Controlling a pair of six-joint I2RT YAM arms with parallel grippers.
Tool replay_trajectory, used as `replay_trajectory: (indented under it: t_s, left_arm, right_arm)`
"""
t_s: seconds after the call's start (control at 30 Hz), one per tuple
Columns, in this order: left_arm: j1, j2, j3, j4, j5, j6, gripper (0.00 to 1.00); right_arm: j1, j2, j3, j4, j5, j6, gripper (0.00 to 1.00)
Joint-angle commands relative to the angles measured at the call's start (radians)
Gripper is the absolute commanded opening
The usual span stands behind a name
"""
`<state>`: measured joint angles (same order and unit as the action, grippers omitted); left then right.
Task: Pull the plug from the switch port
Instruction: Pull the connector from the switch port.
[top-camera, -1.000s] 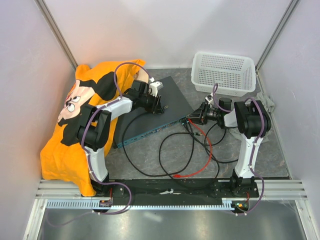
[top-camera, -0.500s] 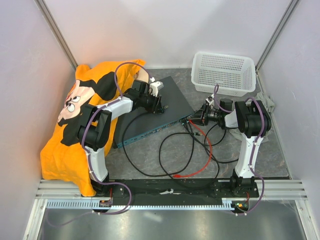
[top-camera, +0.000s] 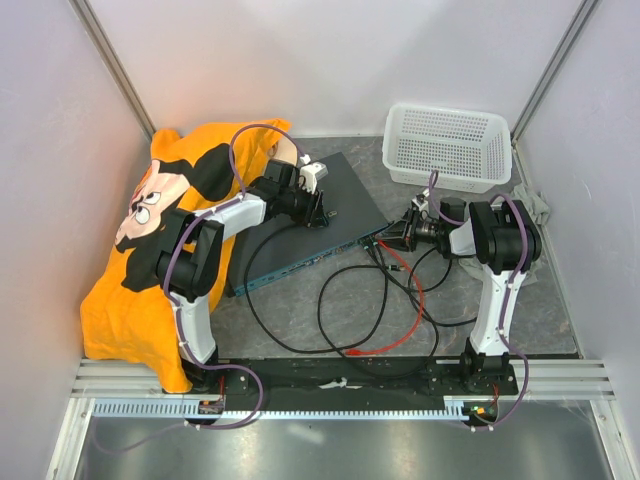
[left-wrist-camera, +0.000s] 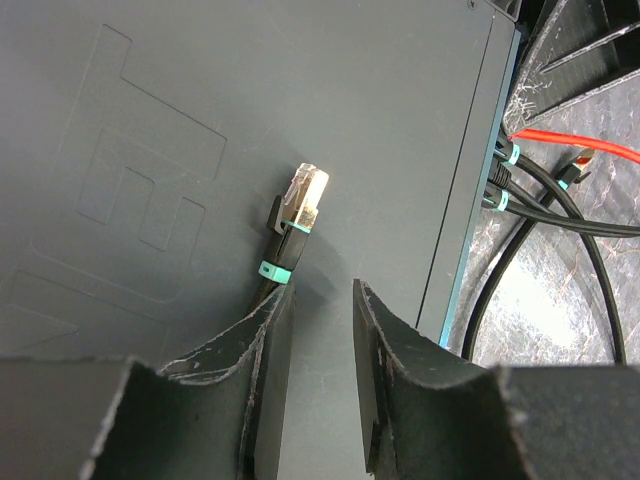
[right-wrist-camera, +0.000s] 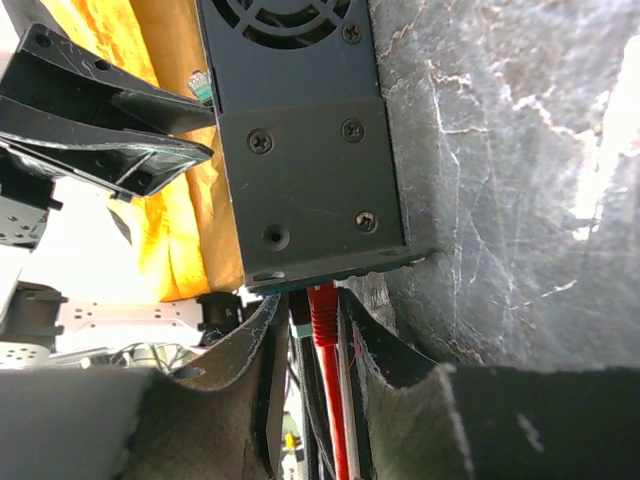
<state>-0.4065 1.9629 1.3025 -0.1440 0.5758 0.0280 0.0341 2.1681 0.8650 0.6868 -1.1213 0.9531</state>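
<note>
The switch (top-camera: 350, 195) lies flat at mid-table, its teal front face toward the cables. A red plug (right-wrist-camera: 322, 308) sits in a port at the switch's (right-wrist-camera: 310, 170) right end, beside a black plug (right-wrist-camera: 299, 325) with a teal band. My right gripper (right-wrist-camera: 310, 297) straddles the red plug, open but narrow, right finger against it and a slit on the left. My left gripper (left-wrist-camera: 322, 290) hovers open over the switch top (left-wrist-camera: 150, 150), nothing between its fingers. A loose clear-tipped plug (left-wrist-camera: 305, 195) rests on that top beside the left finger.
Black cables (top-camera: 340, 310) and a red cable (top-camera: 415, 300) loop on the table in front of the switch. A white mesh basket (top-camera: 447, 145) stands at the back right. An orange cartoon shirt (top-camera: 150, 230) covers the left side. Grey cloth (top-camera: 535, 205) lies by the right wall.
The right gripper's jaws have narrowed around the red plug. Neither arm has visibly shifted in the overhead view.
</note>
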Motion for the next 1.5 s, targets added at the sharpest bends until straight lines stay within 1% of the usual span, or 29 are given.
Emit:
replay_trajectory:
  t_s: [0.0, 0.1, 0.13, 0.23, 0.3, 0.33, 0.47, 0.53, 0.57, 0.6, 0.67, 0.83, 0.93, 1.1, 1.17, 1.3, 1.37, 1.47]
  left_arm:
    - [-0.012, 0.059, -0.029, -0.068, -0.064, 0.052, 0.38]
    - [-0.012, 0.064, -0.026, -0.068, -0.064, 0.052, 0.38]
    - [-0.012, 0.064, -0.023, -0.068, -0.065, 0.05, 0.38]
    - [-0.014, 0.067, -0.025, -0.066, -0.065, 0.05, 0.38]
    - [-0.014, 0.067, -0.025, -0.066, -0.065, 0.05, 0.38]
    - [-0.014, 0.067, -0.023, -0.068, -0.065, 0.05, 0.38]
    - [-0.015, 0.067, -0.025, -0.066, -0.065, 0.05, 0.38]
    - [-0.015, 0.071, -0.023, -0.068, -0.067, 0.049, 0.38]
    - [-0.018, 0.071, -0.023, -0.068, -0.065, 0.047, 0.38]
    - [-0.02, 0.073, -0.022, -0.066, -0.065, 0.047, 0.38]
    - [-0.025, 0.073, -0.019, -0.065, -0.065, 0.043, 0.38]
    - [-0.032, 0.08, -0.019, -0.06, -0.071, 0.032, 0.38]
    - [-0.032, 0.082, -0.022, -0.055, -0.068, 0.027, 0.38]
    - [-0.032, 0.082, -0.022, -0.046, -0.068, 0.024, 0.38]
    - [-0.032, 0.083, -0.025, -0.045, -0.067, 0.024, 0.38]
    - [-0.032, 0.088, -0.026, -0.032, -0.067, 0.023, 0.38]
    - [-0.032, 0.093, -0.026, -0.032, -0.065, 0.023, 0.38]
    - [-0.032, 0.105, -0.029, -0.02, -0.062, 0.02, 0.38]
  right_arm:
    - [0.024, 0.116, -0.029, -0.026, 0.155, -0.024, 0.31]
    - [0.026, 0.131, -0.03, 0.023, 0.155, 0.027, 0.31]
    - [0.027, 0.134, -0.027, 0.029, 0.156, 0.033, 0.34]
    - [0.038, 0.124, -0.026, 0.004, 0.184, 0.032, 0.37]
    - [0.044, 0.116, -0.024, -0.029, 0.196, 0.02, 0.37]
    - [0.043, 0.11, -0.023, -0.038, 0.204, 0.006, 0.33]
    - [0.044, 0.104, -0.021, -0.052, 0.212, -0.004, 0.29]
    - [0.049, 0.087, -0.02, -0.088, 0.225, -0.019, 0.23]
    - [0.049, 0.078, -0.018, -0.136, 0.248, -0.046, 0.19]
    - [0.052, 0.061, -0.023, -0.141, 0.258, -0.051, 0.07]
    - [0.052, 0.041, -0.03, -0.162, 0.279, -0.066, 0.01]
    - [0.049, 0.003, -0.04, -0.185, 0.276, -0.105, 0.01]
    - [0.043, -0.004, -0.018, -0.294, 0.282, -0.186, 0.0]
    - [0.029, -0.001, -0.049, -0.334, 0.296, -0.189, 0.0]
    - [0.024, 0.005, -0.028, -0.436, 0.319, -0.24, 0.01]
    - [0.007, 0.019, -0.018, -0.523, 0.307, -0.298, 0.0]
    - [-0.017, 0.01, -0.038, -0.541, 0.305, -0.327, 0.0]
    - [-0.028, -0.001, -0.079, -0.468, 0.275, -0.298, 0.01]
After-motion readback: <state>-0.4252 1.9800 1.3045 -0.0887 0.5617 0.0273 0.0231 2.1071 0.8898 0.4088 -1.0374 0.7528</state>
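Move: Just in front of the right hand's partly open fingertips, the red plug sits in the port at the switch's right end, about 1 cm ahead and 1 cm to the left, level with them. The black plugs in the next ports are some 3 cm left of the hand and level fore and aft; a loose black plug lies on the table 6 cm back and about 1 cm to the right. From the left hand, over the switch lid, the red plug is roughly 14 cm right, 5 cm back and 4 cm lower. Easing the right hand forward a bit under 1 cm, then shutting its fingers from about a third open to nearly closed on the red plug's boot and cable, it sinks about 1 cm and finally draws back and right, away from the port, by some 1 cm. The wrist rocks gently, under 10 degrees. The left hand, fingers unchanged, creeps about 1 cm right over the switch lid. ##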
